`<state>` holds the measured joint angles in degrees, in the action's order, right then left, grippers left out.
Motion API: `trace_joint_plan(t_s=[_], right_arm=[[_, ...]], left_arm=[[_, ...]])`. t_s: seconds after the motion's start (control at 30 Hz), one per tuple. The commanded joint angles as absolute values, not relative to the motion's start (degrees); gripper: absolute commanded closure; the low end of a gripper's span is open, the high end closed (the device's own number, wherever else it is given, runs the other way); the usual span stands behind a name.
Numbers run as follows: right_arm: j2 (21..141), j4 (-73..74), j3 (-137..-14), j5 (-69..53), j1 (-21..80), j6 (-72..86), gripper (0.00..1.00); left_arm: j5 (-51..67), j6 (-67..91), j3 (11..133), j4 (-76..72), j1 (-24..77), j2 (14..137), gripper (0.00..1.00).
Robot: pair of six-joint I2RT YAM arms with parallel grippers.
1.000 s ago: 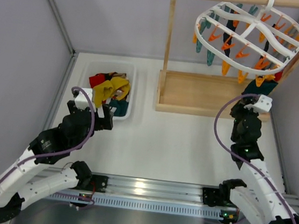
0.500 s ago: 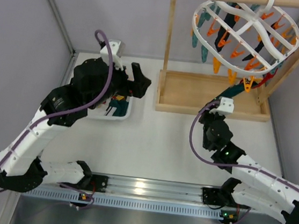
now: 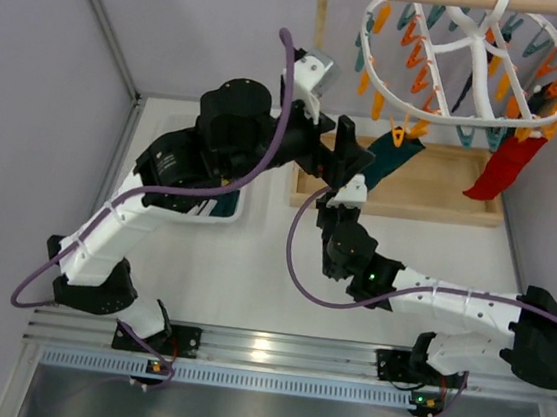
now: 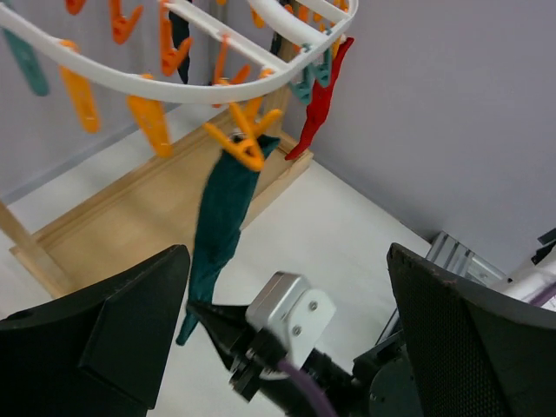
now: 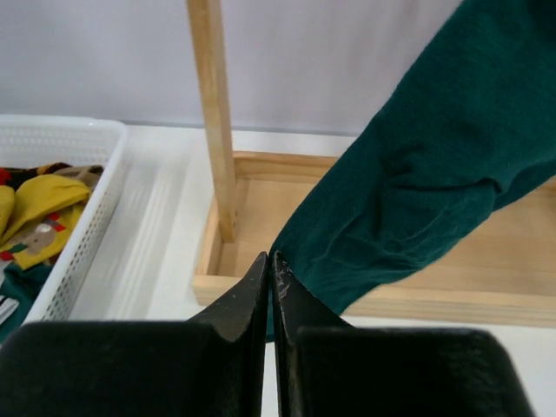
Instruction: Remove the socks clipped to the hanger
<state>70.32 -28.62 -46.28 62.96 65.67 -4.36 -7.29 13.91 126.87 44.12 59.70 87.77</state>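
The white hanger [image 3: 467, 117] hangs tilted from the wooden rod, with orange and teal clips all round it. An orange clip [image 4: 244, 144] holds a dark teal sock [image 4: 221, 219], which stretches down and left. My right gripper [image 5: 271, 259] is shut on that sock's lower end [image 3: 371, 172]; its black tip [image 4: 201, 314] shows in the left wrist view. My left gripper [image 4: 287, 261] stands wide open just above it, both fingers [image 4: 113, 334] apart from the sock. A red sock [image 3: 505, 168] and a dark sock [image 3: 462, 92] hang clipped further right.
The wooden stand's post [image 5: 212, 113] and tray base [image 3: 431, 191] sit under the hanger. A white basket [image 5: 82, 143] at the left holds yellow and other socks [image 5: 36, 201]; my left arm covers most of it from above. Grey walls close in on both sides.
My left arm swung from the basket over to the hanger, staying open. My right gripper dragged the teal sock's end leftward, tilting the hanger; the sock stays clipped.
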Motion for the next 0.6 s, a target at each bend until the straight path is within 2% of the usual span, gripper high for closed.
trace_joint_plan(t_s=[0.0, 0.17, 0.43, 0.57], right_arm=[[72.5, -33.48, -50.18, 65.3, 68.9, -7.21, 1.0], [72.33, -34.45, -49.57, 65.04, 69.78, -8.0, 1.0], [68.47, -34.54, -46.68, 61.53, 71.89, -9.41, 1.0], [64.35, -34.01, -42.46, 61.88, 71.98, -8.79, 1.0]], left_arm=[[-6.41, 9.58, 131.57, 43.16, 62.14, 91.83, 0.01], [-13.07, 7.56, 135.87, 43.15, 62.84, 95.18, 0.01], [-12.48, 2.29, 140.36, 40.17, 62.75, 102.92, 0.01], [-17.12, 2.72, 140.27, 38.76, 62.75, 103.1, 0.01]])
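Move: The teal sock hangs from the hanger's near rim, about 4 cm ahead of my open left hand, 6 cm to its right and some 3 cm lower. That part of the rim is 3 cm farther out than the sock and 9 cm above its middle; the red sock hangs roughly 19 cm to the teal sock's right and 2 cm farther out. From my shut right hand, the teal sock's middle is about 7 cm ahead, 9 cm right and 6 cm up. I bring my left hand in towards the near side of the turning hanger, about 7 cm to the right, then forward 4 cm as well while sinking 3 or 4 cm, its fingers wide open and its left side rolling up some 10 degrees. My right hand, fingers still shut, ends its leftward sweep within 2 cm and draws back 2 to 3 cm, off the teal sock's lower end. ##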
